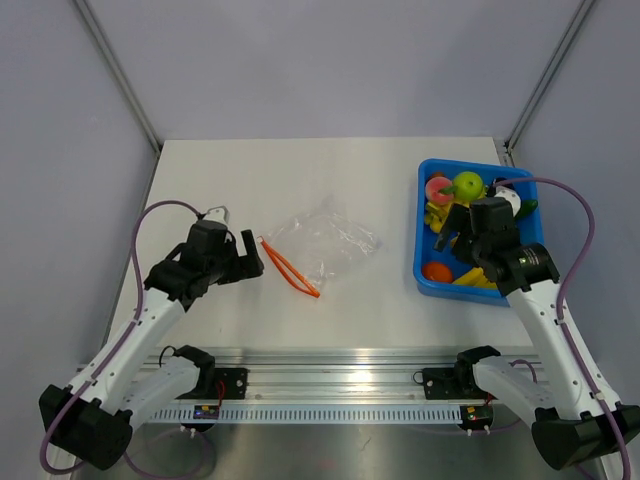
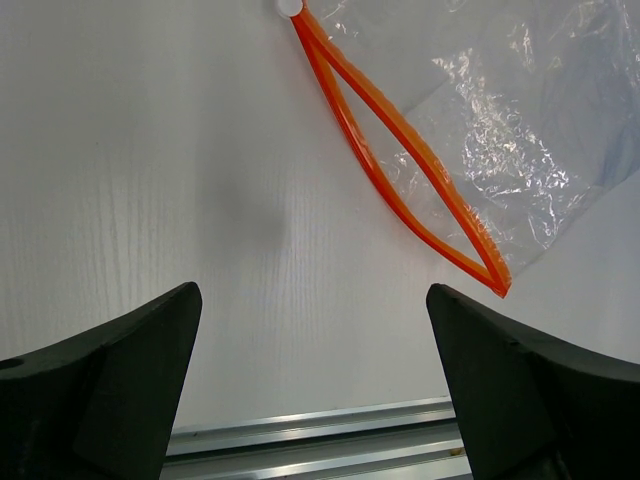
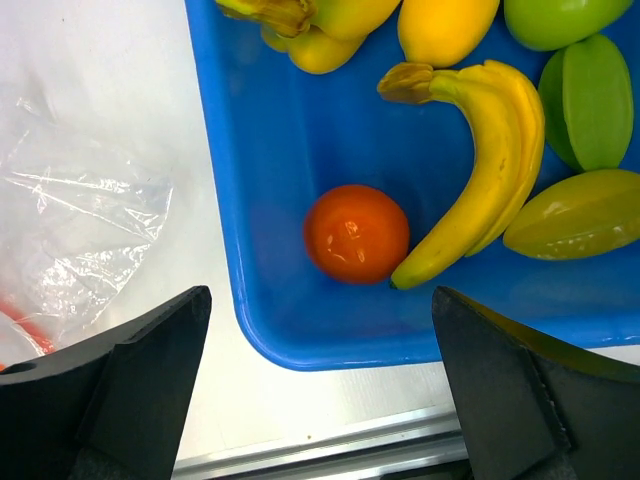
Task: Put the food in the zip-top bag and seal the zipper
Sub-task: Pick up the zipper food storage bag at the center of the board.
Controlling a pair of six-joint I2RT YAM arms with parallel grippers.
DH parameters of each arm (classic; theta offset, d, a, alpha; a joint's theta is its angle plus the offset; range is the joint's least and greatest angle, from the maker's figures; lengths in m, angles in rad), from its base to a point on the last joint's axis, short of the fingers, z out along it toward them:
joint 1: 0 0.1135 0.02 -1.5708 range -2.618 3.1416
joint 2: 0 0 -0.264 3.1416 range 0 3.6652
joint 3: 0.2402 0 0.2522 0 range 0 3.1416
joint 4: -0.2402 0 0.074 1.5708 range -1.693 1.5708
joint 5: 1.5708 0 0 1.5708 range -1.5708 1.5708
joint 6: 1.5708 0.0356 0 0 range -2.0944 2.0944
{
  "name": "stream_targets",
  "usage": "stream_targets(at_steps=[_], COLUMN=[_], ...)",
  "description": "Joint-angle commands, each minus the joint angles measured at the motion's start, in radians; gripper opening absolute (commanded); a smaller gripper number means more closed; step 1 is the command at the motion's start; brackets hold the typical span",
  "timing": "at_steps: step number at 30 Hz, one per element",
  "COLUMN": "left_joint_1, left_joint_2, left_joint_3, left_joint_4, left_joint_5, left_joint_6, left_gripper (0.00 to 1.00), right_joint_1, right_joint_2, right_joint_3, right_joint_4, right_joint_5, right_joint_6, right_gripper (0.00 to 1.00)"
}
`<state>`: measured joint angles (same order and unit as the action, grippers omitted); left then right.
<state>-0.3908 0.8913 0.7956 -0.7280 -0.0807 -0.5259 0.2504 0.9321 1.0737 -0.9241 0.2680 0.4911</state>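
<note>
The clear zip-top bag [image 1: 325, 240] lies crumpled mid-table, and its orange-red zipper [image 1: 290, 268] faces my left gripper [image 1: 252, 256]. In the left wrist view the zipper [image 2: 400, 150] gapes in a narrow lens shape, above and to the right of my open left gripper [image 2: 312, 292], which holds nothing. The food sits in the blue bin [image 1: 425, 270]: a yellow banana bunch [image 3: 490, 170], another bunch [image 3: 320, 30] and a pink-red fruit [image 1: 437, 187]. My right gripper [image 1: 455, 245] hovers open over the bin's near left corner [image 3: 320, 295], empty.
Also in the bin [image 3: 230, 200] are an orange ball [image 3: 356, 233], a green apple [image 1: 468, 185], green pieces [image 3: 590, 100] and a yellow-green fruit [image 3: 580, 215]. A corner of the bag [image 3: 80, 230] lies left of the bin. A metal rail runs along the near edge.
</note>
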Motion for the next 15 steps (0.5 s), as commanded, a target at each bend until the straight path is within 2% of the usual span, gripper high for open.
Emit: stream_targets(at_steps=[1,6,10,12,13,15], left_joint_1=[0.006,0.009,0.024,0.046,0.082,0.133], left_joint_2=[0.032,0.040,0.054,0.052,0.049,0.026], left_joint_3=[0.068,0.076,0.088,0.099,0.102,0.106], left_joint_4=[-0.004,0.024,0.022,0.016,0.013,0.009], left_joint_5=[-0.030,0.005,0.022,0.048,0.061,0.096], left_joint_6=[-0.016,-0.028,-0.040,-0.043,-0.039,-0.029], left_gripper=[0.99,0.99,0.99,0.99,0.99,0.99], right_joint_1=[0.000,0.036,0.173,0.318,0.442,0.570], right_joint_2=[0.008,0.030,0.077,0.144,0.202,0.275], right_joint_3=[0.067,0.101,0.118,0.135,0.153,0.175], right_joint_4=[0.041,0.057,0.074,0.070,0.062,0.057], right_joint_5=[-0.036,-0.041,0.023,0.077,0.164,0.249], right_joint_6=[-0.059,-0.077,-0.060,-0.049,-0.045,-0.045], right_gripper=[0.99,0.99,0.99,0.99,0.99,0.99])
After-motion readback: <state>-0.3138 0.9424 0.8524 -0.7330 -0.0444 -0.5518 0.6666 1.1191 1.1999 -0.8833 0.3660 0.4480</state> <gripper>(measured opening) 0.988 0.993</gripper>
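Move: About 27 cm to the right hand's left and 4 cm farther out lies the clear zip-top bag, some 16 cm below. The orange-red fruit is roughly straight beneath this hand, in the blue box, whose middle is about 7 cm right and 8 cm ahead. From the left hand, the bag's middle is some 15 cm right, 6 cm ahead and 9 cm down; its orange zipper's middle is about 8 cm right and 2 cm ahead. Leaving the food box, the right hand rises about 2 cm, then sweeps left with growing speed towards the bag, some 11 cm in all, sinking slightly at the end. The wrist swings about 20 degrees counter-clockwise, and the wide-open fingers clear the box's left wall and touch nothing. The left hand, also open, only creeps a centimetre or two forward and up. ##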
